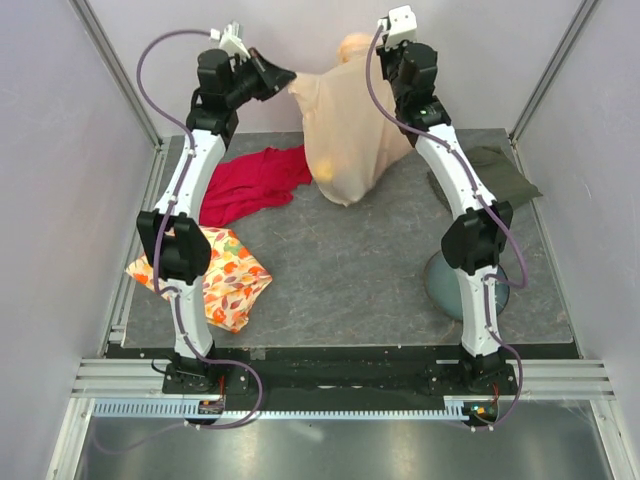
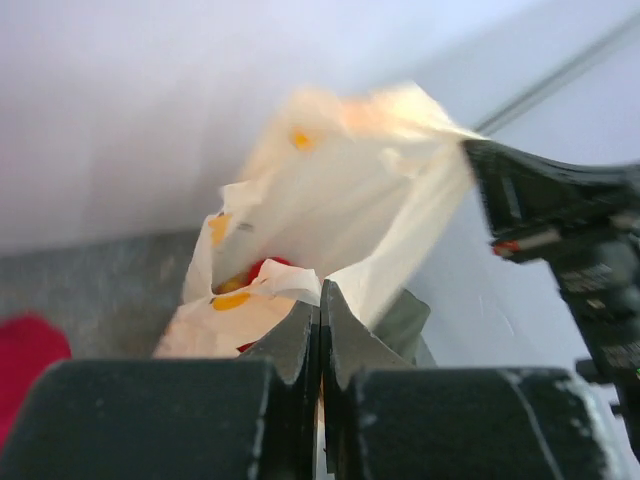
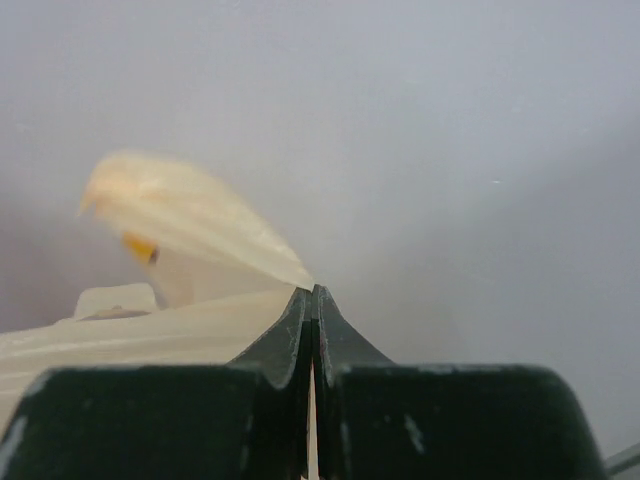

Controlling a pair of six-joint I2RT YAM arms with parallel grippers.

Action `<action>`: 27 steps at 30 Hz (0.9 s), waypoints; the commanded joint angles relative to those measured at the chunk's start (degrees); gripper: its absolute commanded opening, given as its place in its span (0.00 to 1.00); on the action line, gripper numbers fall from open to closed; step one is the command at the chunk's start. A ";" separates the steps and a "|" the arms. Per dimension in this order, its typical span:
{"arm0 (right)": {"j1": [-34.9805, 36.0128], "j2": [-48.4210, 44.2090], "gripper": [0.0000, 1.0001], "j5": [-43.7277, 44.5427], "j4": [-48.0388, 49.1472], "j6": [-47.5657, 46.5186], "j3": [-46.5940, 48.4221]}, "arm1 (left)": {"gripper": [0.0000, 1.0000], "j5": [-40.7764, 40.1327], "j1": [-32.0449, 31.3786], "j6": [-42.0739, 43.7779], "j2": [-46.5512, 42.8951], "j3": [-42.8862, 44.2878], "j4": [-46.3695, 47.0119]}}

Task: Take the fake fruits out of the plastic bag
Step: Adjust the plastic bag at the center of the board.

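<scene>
The beige-peach plastic bag (image 1: 345, 130) hangs lifted at the back of the table, stretched between both grippers. My left gripper (image 1: 288, 78) is shut on the bag's left top edge (image 2: 300, 285). My right gripper (image 1: 385, 62) is shut on the bag's right top part (image 3: 200, 225). A yellow-orange fruit (image 1: 328, 176) shows through the bag's lower left. In the left wrist view the bag's mouth gapes and a red fruit (image 2: 265, 268) with a yellow one beside it (image 2: 230, 285) shows inside. The other fruits are hidden.
A red cloth (image 1: 250, 183) lies left of the bag. An orange-flowered cloth (image 1: 215, 275) lies at the front left. A dark green cloth (image 1: 500, 170) lies at the right, with a dark teal plate (image 1: 450, 285) by the right arm. Walls stand close behind and at both sides.
</scene>
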 commanded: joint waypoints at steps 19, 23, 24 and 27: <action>-2.04 -53.95 0.52 -9.50 -13.39 9.23 -77.26 | 0.02 12.46 -0.48 32.80 -36.27 -44.03 -28.42; -2.30 -55.35 0.64 -8.91 -28.64 -0.57 -69.78 | 0.34 14.73 -1.36 32.71 -35.31 -43.86 -30.63; -2.74 -57.45 0.64 -9.61 -31.49 -3.67 -69.33 | 0.39 15.00 -1.54 32.45 -35.31 -43.86 -30.54; -6.24 -65.25 0.69 -14.95 -40.19 -16.85 -73.53 | 0.50 14.83 -2.15 31.92 -34.60 -42.98 -30.45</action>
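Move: Both my hands already hold the lifted plastic bag's rim. The board's centre, where the bag is going, lies about 18 cm back, 10 cm right and 38 cm below my left hand; the red cloth is some 6 cm back and 14 cm left of that hand. From my right hand the centre is roughly 25 cm back, 14 cm left and 41 cm down; the green cloth lies 11 cm back and 27 cm right, the plate 43 cm back and 18 cm right. I swing the bag back and down towards the board's centre: my left hand first rises about 7 cm, then sweeps back and down, turning clockwise. My right hand goes some 27 cm back, down and slightly right, tipping about 40 degrees downward; it opens on the way and lets go of the rim. Last, my left fingers open about halfway around their bag corner. ##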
